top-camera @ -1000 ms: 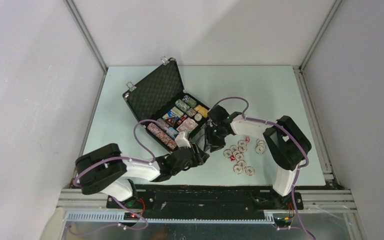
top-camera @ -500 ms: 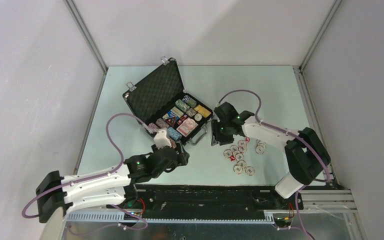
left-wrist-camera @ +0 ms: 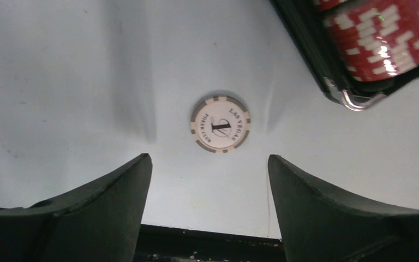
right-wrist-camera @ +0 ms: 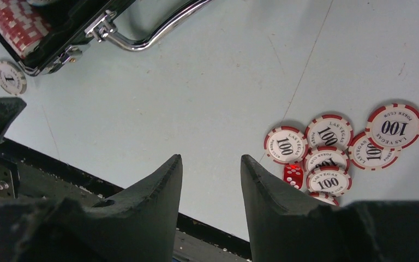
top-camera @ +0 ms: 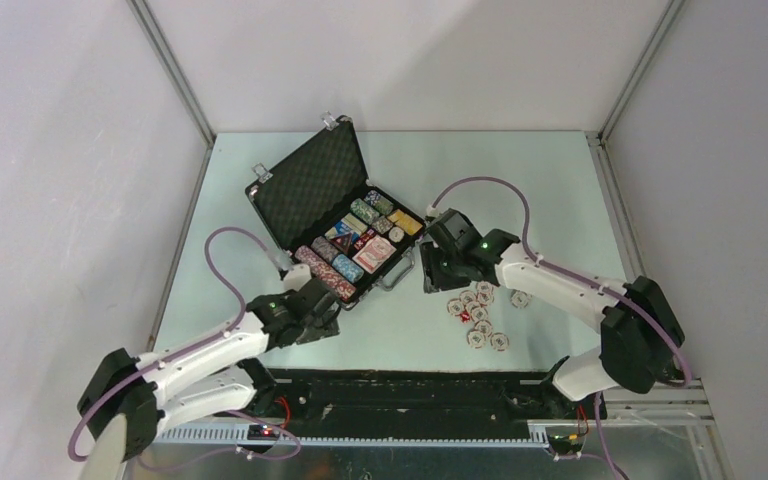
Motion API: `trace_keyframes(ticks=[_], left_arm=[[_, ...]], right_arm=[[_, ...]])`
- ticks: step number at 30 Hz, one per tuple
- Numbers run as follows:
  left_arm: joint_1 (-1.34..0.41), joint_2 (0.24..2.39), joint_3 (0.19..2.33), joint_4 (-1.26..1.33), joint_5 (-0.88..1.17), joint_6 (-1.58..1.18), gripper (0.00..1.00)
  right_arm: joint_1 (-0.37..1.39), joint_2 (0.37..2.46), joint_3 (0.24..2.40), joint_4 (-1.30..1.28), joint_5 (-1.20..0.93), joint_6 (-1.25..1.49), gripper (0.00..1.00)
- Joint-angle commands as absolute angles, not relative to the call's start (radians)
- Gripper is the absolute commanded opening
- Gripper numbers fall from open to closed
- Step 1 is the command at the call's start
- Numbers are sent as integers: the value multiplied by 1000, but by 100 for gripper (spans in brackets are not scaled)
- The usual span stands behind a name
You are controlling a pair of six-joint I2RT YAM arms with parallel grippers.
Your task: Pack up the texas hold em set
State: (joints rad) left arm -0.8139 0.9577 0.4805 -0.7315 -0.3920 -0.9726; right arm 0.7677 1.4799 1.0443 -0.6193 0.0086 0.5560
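Note:
The black case (top-camera: pixel 273 206) lies open, foam lid tilted back, with rows of chips (top-camera: pixel 358 240) and card decks in its tray. My left gripper (left-wrist-camera: pixel 208 158) is open by the case's near corner (left-wrist-camera: pixel 335 87). A single grey-edged "1" chip (left-wrist-camera: pixel 220 124) lies flat on the table just ahead of its fingertips. My right gripper (right-wrist-camera: pixel 211 158) is open and empty, low over bare table by the silver handle (right-wrist-camera: pixel 158 30). Loose red "100" chips (right-wrist-camera: pixel 327 131) and a red die (right-wrist-camera: pixel 293 174) lie to its right. They form a cluster of chips (top-camera: pixel 480 315) in the top view.
The table's black front edge (left-wrist-camera: pixel 207 240) runs just behind both grippers. Grey walls and aluminium frame posts (top-camera: pixel 175 80) close in the table on three sides. A second red die (top-camera: pixel 493 280) sits at the far side of the loose chips.
My left arm swung left from the case's handle to its near corner and its jaws opened wide. The right gripper drew back slightly to the right of the handle.

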Motion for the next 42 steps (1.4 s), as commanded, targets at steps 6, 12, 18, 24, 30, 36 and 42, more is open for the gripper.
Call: trace_keyframes(ticks=[6, 12, 18, 24, 30, 36, 42], left_arm=[[-702, 1101, 531, -701, -313, -851, 76], [-690, 1130, 527, -661, -320, -838, 74], [-683, 1145, 518, -603, -306, -816, 72], [-662, 1173, 484, -550, -273, -806, 64], [-661, 1177, 485, -549, -278, -792, 56], [-662, 1174, 496, -573, -234, -781, 50], [-713, 1122, 486, -613, -188, -814, 51]], right_arm=[[779, 1388, 974, -571, 12, 526, 47], [778, 1381, 966, -560, -30, 517, 47], [779, 1379, 962, -552, -37, 517, 47], [779, 1376, 947, -546, -38, 524, 46], [778, 1369, 932, -542, -42, 532, 46], [778, 1365, 924, -541, -52, 538, 46], [779, 1367, 918, -536, -65, 547, 46]])
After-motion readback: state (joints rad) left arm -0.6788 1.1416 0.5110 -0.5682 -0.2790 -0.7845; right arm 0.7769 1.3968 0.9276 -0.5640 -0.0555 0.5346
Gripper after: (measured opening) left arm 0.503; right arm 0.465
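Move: A loose white chip lies flat on the table about 3 cm ahead of the open left fingers, 1 cm to their right and roughly 2 cm below. The near corner of the chip case is some 7 cm ahead and 7 cm right of that hand, and the case's outer roll of red chips is centred about 16 cm ahead and 2 cm right. From the right hand the white chip is some 26 cm left, 8 cm back and 9 cm lower. Left fingertips narrow around the white chip until they stand at its two opposite edges, seeming to touch them, with the gap down from nearly wide open to about half. To get there the hand dips some 1.5 cm with a small jog left, then skims level forward about 3 cm while easing right, slipping back slightly at the end. The right hand, empty, draws back about 2.5 cm. ##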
